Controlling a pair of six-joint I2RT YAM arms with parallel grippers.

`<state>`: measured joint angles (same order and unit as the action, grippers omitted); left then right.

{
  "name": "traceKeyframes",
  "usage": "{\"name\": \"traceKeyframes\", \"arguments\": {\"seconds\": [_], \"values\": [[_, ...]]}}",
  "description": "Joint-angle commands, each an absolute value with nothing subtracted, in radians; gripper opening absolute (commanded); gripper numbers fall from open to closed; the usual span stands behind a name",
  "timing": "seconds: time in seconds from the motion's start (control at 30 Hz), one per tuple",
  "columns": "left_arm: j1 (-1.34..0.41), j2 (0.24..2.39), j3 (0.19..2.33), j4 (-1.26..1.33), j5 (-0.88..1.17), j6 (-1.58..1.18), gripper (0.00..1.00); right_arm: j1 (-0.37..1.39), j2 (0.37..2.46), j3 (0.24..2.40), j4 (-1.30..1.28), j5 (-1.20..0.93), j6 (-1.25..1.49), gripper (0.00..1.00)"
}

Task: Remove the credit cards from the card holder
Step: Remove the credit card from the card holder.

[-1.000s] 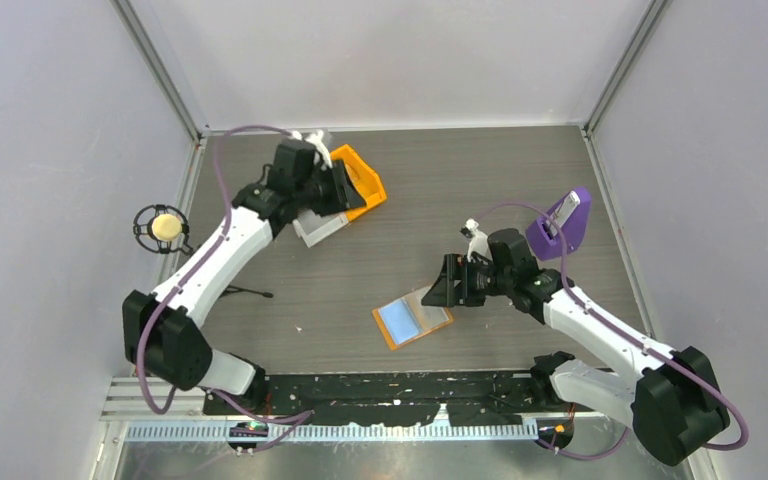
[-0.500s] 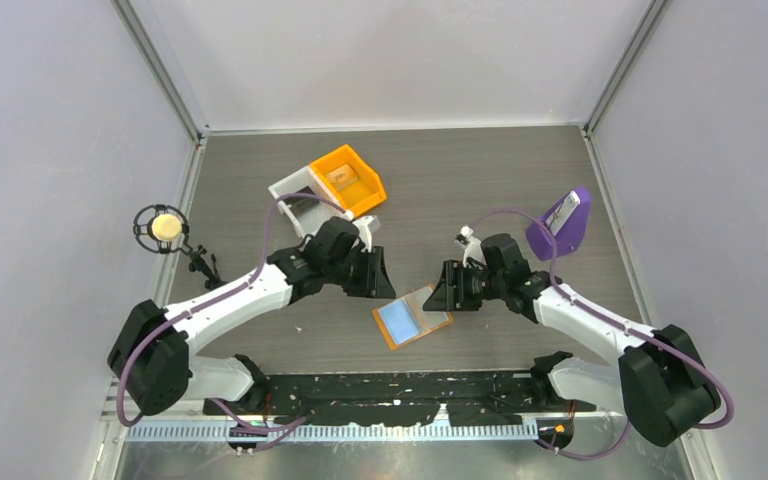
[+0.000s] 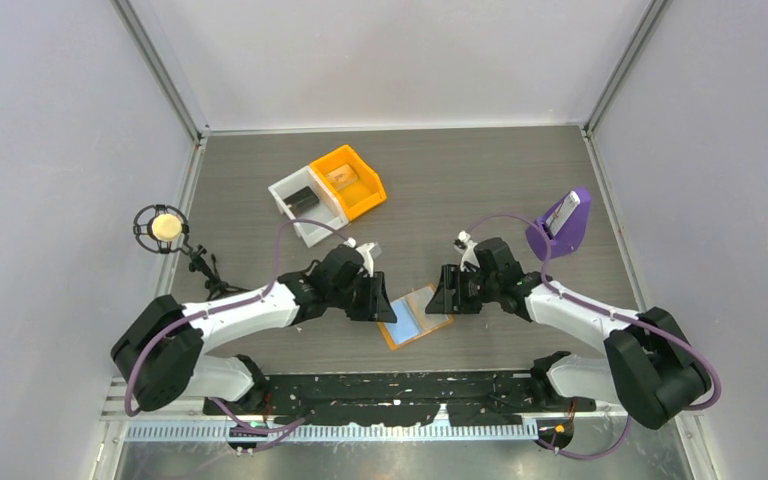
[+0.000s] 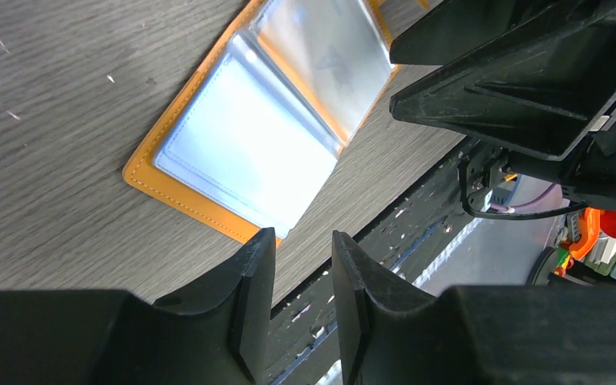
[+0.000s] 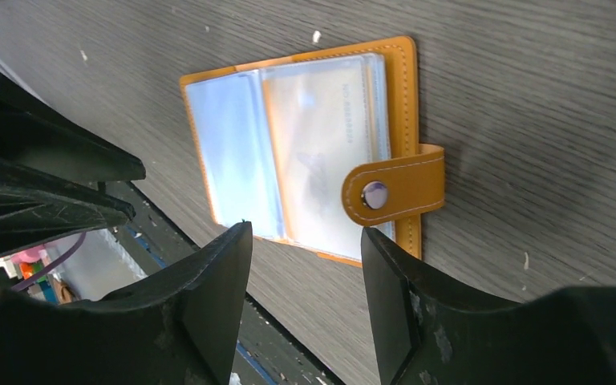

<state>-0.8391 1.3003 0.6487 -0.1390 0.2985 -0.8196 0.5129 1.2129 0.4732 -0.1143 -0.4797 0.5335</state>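
Note:
The orange card holder [image 3: 415,318] lies open and flat on the table, its clear bluish pockets facing up. In the right wrist view a pale credit card [image 5: 321,144] shows through the pocket beside the snap strap [image 5: 393,191]. My left gripper [image 3: 384,306] hovers at the holder's left edge. Its fingers [image 4: 258,273] stand a narrow gap apart with nothing between them, just off the holder's corner [image 4: 241,228]. My right gripper [image 3: 442,296] hangs over the holder's right edge, open and empty, its fingertips [image 5: 233,249] straddling the holder's near edge [image 5: 305,160].
An orange bin [image 3: 348,180] and a white bin [image 3: 298,205] holding a dark item stand at the back left. A purple wedge stand [image 3: 560,225] sits at the right. A round yellow-centred device [image 3: 165,227] stands at the left wall. The black base rail [image 3: 390,395] runs along the near edge.
My left arm swung from the bins at the back down to the card holder's left side. My right gripper sank slightly and its jaws narrowed.

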Motion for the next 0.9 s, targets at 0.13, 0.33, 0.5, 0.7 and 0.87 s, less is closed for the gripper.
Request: {"name": "traceKeyframes", "arguments": {"seconds": [0.13,0.33,0.5,0.7,0.87], "values": [[-0.869,1.351,0.59,-0.05,0.253,-0.866,0.33,0.547,1.263,0.471,-0.054,-0.398,0.522,0.59],[-0.874,1.363,0.548,-0.05,0.238,-0.87,0.33,0.582,1.275,0.459,-0.044,-0.381,0.536,0.59],[-0.878,1.381,0.52,-0.009,0.231,-0.87,0.32,0.597,1.266,0.437,-0.006,-0.429,0.582,0.59],[-0.879,1.395,0.518,0.018,0.245,-0.865,0.32,0.605,1.239,0.412,0.1,-0.493,0.664,0.59],[-0.879,1.386,0.526,0.037,0.259,-0.862,0.32,0.61,1.191,0.392,0.161,-0.558,0.727,0.58]]}}
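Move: The open card holder lies flat between the hands. Its middle is about 5 cm right of the left hand, 2 cm ahead and 6 cm lower; from the right hand it is some 5 cm to the left, 1 cm ahead and 3 cm lower. From the left hand, the white bin stands about 24 cm ahead and 17 cm left, and the orange bin about 28 cm ahead and 8 cm left. The purple stand is roughly 19 cm ahead of the right hand and 24 cm right. The clear pocket page on the holder's right half is met at its free edge by the right hand's finger: the hand sinks about 1.5 cm, then goes left some 2.5 cm and back a little while easing up 1 cm, pushing the page over with its fingers kept half open. The left hand drops about 5.5 cm, drawing back and slightly left, to the holder's near-left corner and stays there, fingers parted little. ##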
